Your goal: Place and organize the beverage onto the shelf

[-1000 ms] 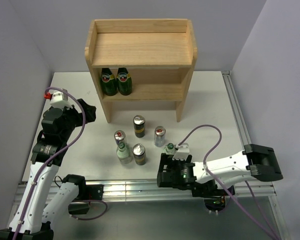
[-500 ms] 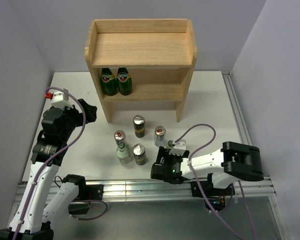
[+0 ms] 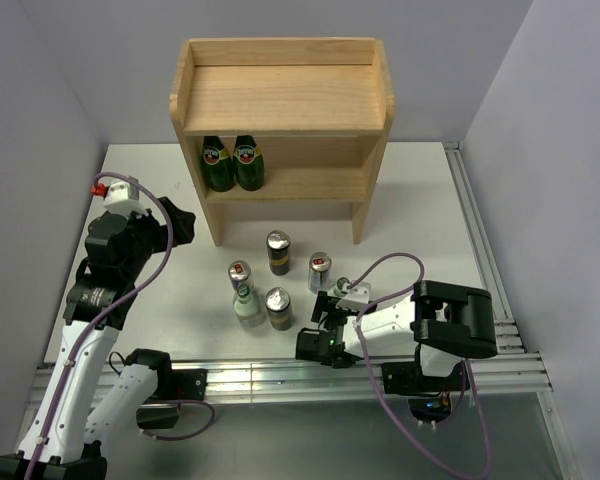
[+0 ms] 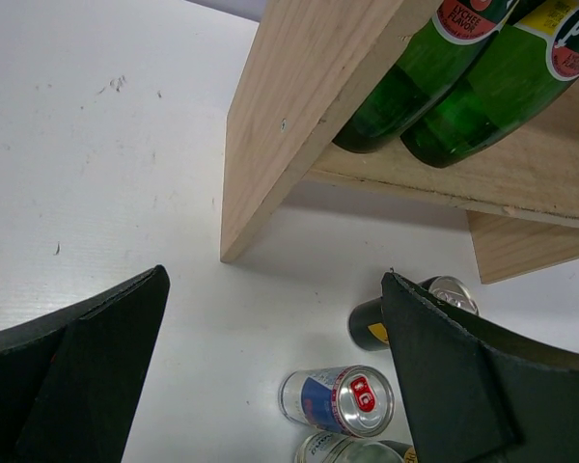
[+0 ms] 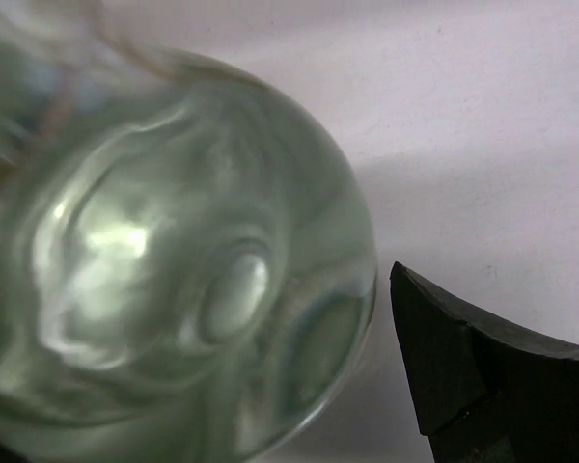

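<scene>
The wooden shelf (image 3: pixel 280 100) stands at the back, with two green bottles (image 3: pixel 232 163) on its lower board. On the table in front stand a black-and-gold can (image 3: pixel 278 252), a blue-and-silver can (image 3: pixel 320 271), a second blue-and-silver can (image 3: pixel 239 276), a clear bottle (image 3: pixel 247 305) and a second black-and-gold can (image 3: pixel 278 308). My right gripper (image 3: pixel 332 310) is open around a second clear bottle (image 3: pixel 338 294). In the right wrist view that bottle (image 5: pixel 174 260) fills the frame, with a gap to the one visible finger (image 5: pixel 482 376). My left gripper (image 3: pixel 183 225) is open and empty by the shelf's left panel.
The left wrist view shows the shelf's left side panel (image 4: pixel 289 125), the green bottles (image 4: pixel 482 87), a blue-and-silver can (image 4: pixel 343 400) and a black-and-gold can (image 4: pixel 376 323). A metal rail (image 3: pixel 280 378) runs along the table's near edge.
My right arm has folded in: its elbow swung left and the wrist shifted slightly farther back around the clear bottle. The left arm and the drinks have not moved.
</scene>
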Tool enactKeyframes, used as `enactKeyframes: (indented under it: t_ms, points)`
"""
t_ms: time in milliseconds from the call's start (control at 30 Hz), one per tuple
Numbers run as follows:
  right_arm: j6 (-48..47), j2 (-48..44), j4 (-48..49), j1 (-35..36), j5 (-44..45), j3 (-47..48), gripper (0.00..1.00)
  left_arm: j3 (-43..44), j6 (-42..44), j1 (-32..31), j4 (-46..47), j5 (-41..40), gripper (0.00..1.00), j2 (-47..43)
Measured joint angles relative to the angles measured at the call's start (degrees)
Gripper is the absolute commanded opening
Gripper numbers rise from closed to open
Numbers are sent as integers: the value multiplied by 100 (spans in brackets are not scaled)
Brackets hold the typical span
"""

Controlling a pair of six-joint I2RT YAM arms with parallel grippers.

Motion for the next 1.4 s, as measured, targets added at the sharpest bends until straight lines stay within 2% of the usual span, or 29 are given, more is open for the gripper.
enactKeyframes:
  t_ms: [200,300,367,400,433,500,800,1067,1167,1233,1300,1400]
  points:
    - [319,94,-326,0,247,94,84,0,0,0,0,28,99,4]
    - [343,107,-398,0,315,160,75,0,0,0,0,31,99,2]
    - [249,146,-409,0,380,181,56,0,0,0,0,31,99,2]
    - [208,155,-398,0,409,184,44,0,0,0,0,31,99,2]
    - [184,160,-374,0,417,184,19,0,0,0,0,31,99,2]
    - [101,181,-343,0,417,195,0,0,0,0,0,33,99,2]
    - [170,164,-619,85,291,264,0,0,9,0,0,31,99,-2]
    - [1147,-291,-2597,918,-221,1075,0,0,74,0,-2,81,99,-50]
    - [1113,-809,-3049,1143,-219,1379,0,0,83,0,2,116,99,-109]
    - [597,-1318,-2964,1161,-212,1445,0,0,85,0,0,120,99,-125]
    - [-391,-1891,-2590,1130,-229,1458,0,0,85,0,-2,122,99,-127]
    - [-2474,-2835,-1526,876,-573,1458,0,0,85,0,0,125,99,-133]
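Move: The clear bottle on the right already stands between the right hand's open fingers, its middle about 1 cm ahead, 1 cm to the left and some 3 cm above. The blue-silver can is roughly 11 cm ahead and 5 cm left; the near black-gold can stands about 14 cm left and 1 cm ahead, the far one 17 cm ahead and 14 cm left. From the idle left hand, that bottle is about 9 cm back, 35 cm right and 24 cm below. Nearly in place at first, easing about 1 cm forward and up, the right hand shuts its fingers part-way until they pinch the clear bottle's body and hold there. Then it draws back some 5 cm and, gaining speed, lifts the bottle steeply to about 15 cm above where it began, drifting 4 cm left and swinging roughly 20 degrees counter-clockwise. ##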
